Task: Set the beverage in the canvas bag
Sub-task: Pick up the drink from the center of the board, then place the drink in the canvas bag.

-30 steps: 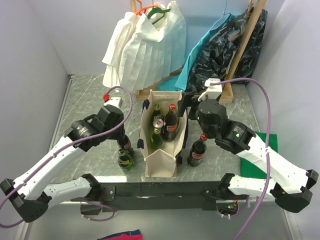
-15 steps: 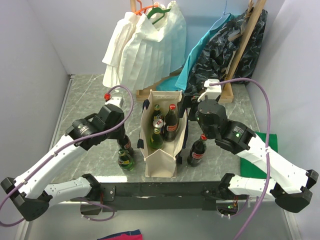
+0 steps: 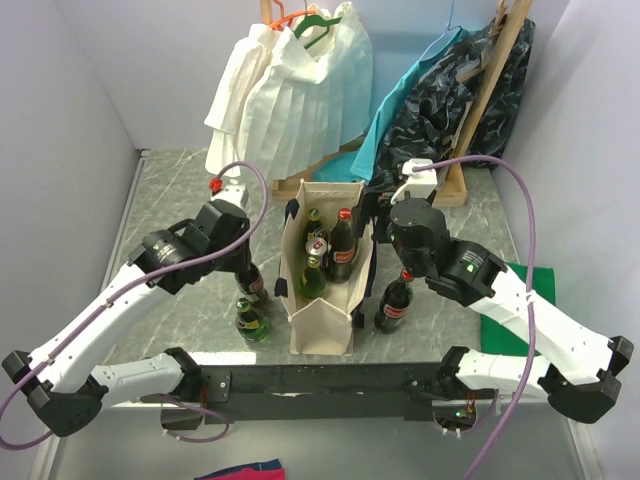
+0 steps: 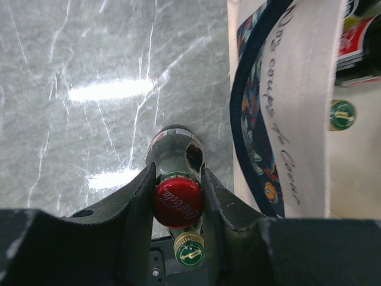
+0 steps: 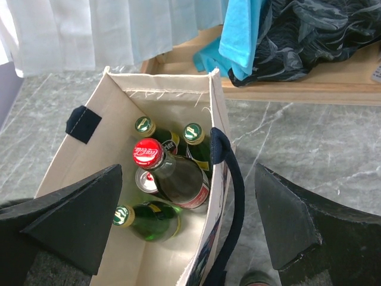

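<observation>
The cream canvas bag (image 3: 322,318) with navy handles stands upright between the arms and holds several bottles (image 5: 172,179) and a can. My left gripper (image 3: 246,270) is just left of the bag, shut on the red-capped neck of a dark cola bottle (image 4: 177,201). That bottle's body (image 4: 174,148) hangs upright below the fingers. My right gripper (image 5: 187,221) hovers open over the bag's right wall and navy handle (image 5: 233,196), holding nothing. In the top view it (image 3: 372,216) sits at the bag's far right corner.
A green bottle (image 3: 250,320) with a gold-green cap (image 4: 190,252) stands just nearer than the held one. Another red-capped cola bottle (image 3: 395,305) stands right of the bag. A white pleated garment (image 3: 290,90) and teal and dark clothes (image 3: 440,100) hang behind. A green cloth (image 3: 535,290) lies at right.
The left arm has shifted slightly away from the near edge with the cola bottle in its grip. The right gripper has barely moved over the bag.
</observation>
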Robot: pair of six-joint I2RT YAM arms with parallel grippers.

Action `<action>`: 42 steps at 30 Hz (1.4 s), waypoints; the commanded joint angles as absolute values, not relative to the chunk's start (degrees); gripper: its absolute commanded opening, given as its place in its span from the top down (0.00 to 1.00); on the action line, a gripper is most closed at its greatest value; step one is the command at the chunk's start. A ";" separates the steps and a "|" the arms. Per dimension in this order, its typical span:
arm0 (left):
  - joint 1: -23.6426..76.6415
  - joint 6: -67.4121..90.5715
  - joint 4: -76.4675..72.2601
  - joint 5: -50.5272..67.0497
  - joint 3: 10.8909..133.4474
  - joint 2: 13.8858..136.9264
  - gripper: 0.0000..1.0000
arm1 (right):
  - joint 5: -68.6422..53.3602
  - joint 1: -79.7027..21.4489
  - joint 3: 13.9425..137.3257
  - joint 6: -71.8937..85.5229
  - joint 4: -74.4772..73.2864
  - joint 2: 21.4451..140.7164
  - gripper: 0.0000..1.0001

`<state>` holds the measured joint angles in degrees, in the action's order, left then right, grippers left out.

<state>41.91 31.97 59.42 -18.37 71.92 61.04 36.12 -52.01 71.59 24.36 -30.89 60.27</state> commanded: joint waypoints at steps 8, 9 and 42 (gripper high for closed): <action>41.92 28.92 56.51 -21.71 83.84 61.17 0.99 | 35.42 -51.50 71.81 24.96 -30.94 60.73 0.02; 41.92 28.74 57.12 -21.80 84.28 61.17 0.99 | 35.33 -51.59 71.72 24.96 -30.85 60.82 0.02; 41.92 18.73 62.05 -18.46 111.88 64.34 0.99 | 31.21 -51.59 71.80 30.31 -39.35 63.19 0.00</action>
<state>41.91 22.09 71.07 -18.98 105.27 65.52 31.81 -51.86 69.04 27.49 -34.57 61.93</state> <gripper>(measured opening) 0.371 0.997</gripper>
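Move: The left hand already grips the Coke bottle by its red cap; the middle of the canvas bag lies about 17 cm to its right, 1 cm ahead and 11 cm lower. On the board the green bottle stands some 8 cm back, 1 cm right and 12 cm below; inside the bag another green bottle sits roughly 12 cm right, 2 cm ahead and 12 cm down. From the open right hand, the bag's middle is about 8 cm left, 3 cm back and 20 cm below. Keeping its pinch on the Coke bottle's cap, the left hand hoists the bottle almost straight up by about 15 cm beside the bag, the fingers tipping some 15 degrees up from their downward slant. Meanwhile the right hand, still wide open, sinks about 4 cm towards the bag, mostly in the second half, easing slightly left. ##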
